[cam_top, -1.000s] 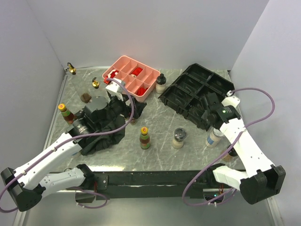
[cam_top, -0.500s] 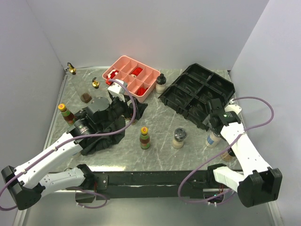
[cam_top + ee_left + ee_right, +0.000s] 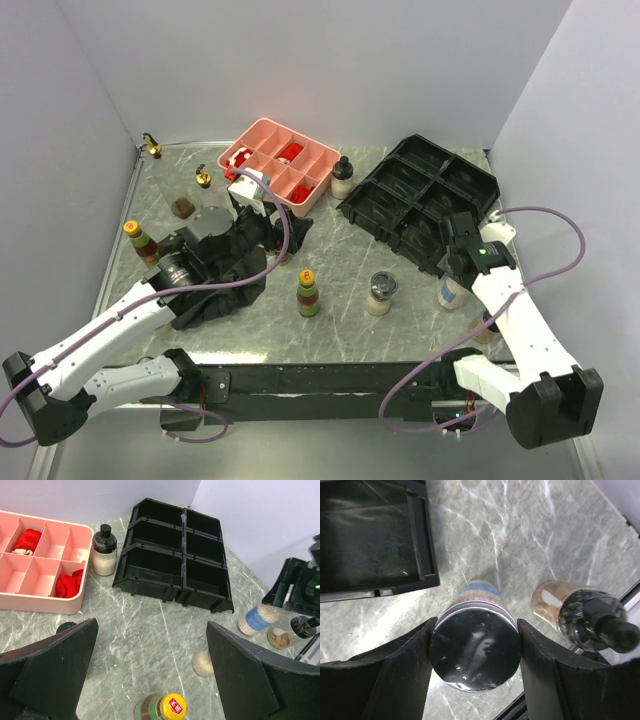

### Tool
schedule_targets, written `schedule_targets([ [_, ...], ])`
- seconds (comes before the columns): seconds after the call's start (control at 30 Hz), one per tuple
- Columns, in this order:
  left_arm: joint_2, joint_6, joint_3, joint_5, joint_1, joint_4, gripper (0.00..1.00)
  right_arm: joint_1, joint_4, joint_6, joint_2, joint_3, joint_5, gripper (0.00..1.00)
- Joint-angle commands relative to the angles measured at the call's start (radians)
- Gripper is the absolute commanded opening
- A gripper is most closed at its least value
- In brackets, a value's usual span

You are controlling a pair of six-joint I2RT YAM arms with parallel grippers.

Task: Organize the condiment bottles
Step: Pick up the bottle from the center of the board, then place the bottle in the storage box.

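My right gripper (image 3: 476,651) is shut on the dark shiny lid of a blue-labelled shaker (image 3: 475,605), which stands upright on the marble table just in front of the black organiser (image 3: 420,195). Both fingers touch the lid. A brown jar with a black top (image 3: 585,617) stands right beside it. My left gripper (image 3: 150,665) hangs open over the marble table, with nothing between its fingers. A yellow-capped sauce bottle (image 3: 170,707) stands below and ahead of it. A grey-lidded shaker (image 3: 381,292) stands mid-table.
A pink compartment tray (image 3: 280,165) with red pieces sits at the back, a black-lidded white jar (image 3: 343,177) beside it. Two gold-spouted bottles (image 3: 152,146) (image 3: 203,177), a small brown jar (image 3: 182,207) and another yellow-capped bottle (image 3: 140,240) stand at the left.
My right gripper has come down over the blue-labelled shaker and closed on its lid. The left arm shifted slightly right, then stayed still.
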Motion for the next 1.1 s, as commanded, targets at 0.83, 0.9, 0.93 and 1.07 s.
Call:
schedule_targets([
  [0.83, -0.025, 0.032, 0.005, -0.064, -0.016, 0.033, 0.97, -0.111, 0.746, -0.603, 0.599, 0.768, 0.024, 0.42],
  [0.9, -0.025, 0.032, 0.005, -0.064, -0.016, 0.033, 0.96, -0.131, 0.7, -0.623, 0.739, 0.918, 0.004, 0.42],
  [0.93, -0.024, 0.034, 0.007, -0.067, -0.014, 0.031, 0.96, -0.136, 0.615, -0.624, 0.791, 0.984, 0.018, 0.42],
  [1.07, -0.019, 0.041, 0.007, -0.081, -0.018, 0.026, 0.96, -0.176, 0.429, -0.594, 1.031, 1.261, 0.009, 0.41],
])
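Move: Held already in the right hand is the blue-banded bottle with the black lid. The far end of the black tray, where it is carried, lies about 32 cm ahead, 4 cm to the right and 8 cm below. A brown jar with a dark top stands some 7 cm back and 7 cm right, and the glass shaker is about 17 cm left, 1 cm back, both roughly 6 cm lower. From the left hand the tray's far end is some 29 cm ahead, 37 cm right and 28 cm down. Keeping its pinch on the blue-banded bottle just under the lid, the right hand first rises about 16 cm, then sweeps fast forward over the black tray, some 33 cm in all, towards its far end, sinking a little at the last. On the way the wrist tips up roughly 25 degrees, so the fingers point more forward. ##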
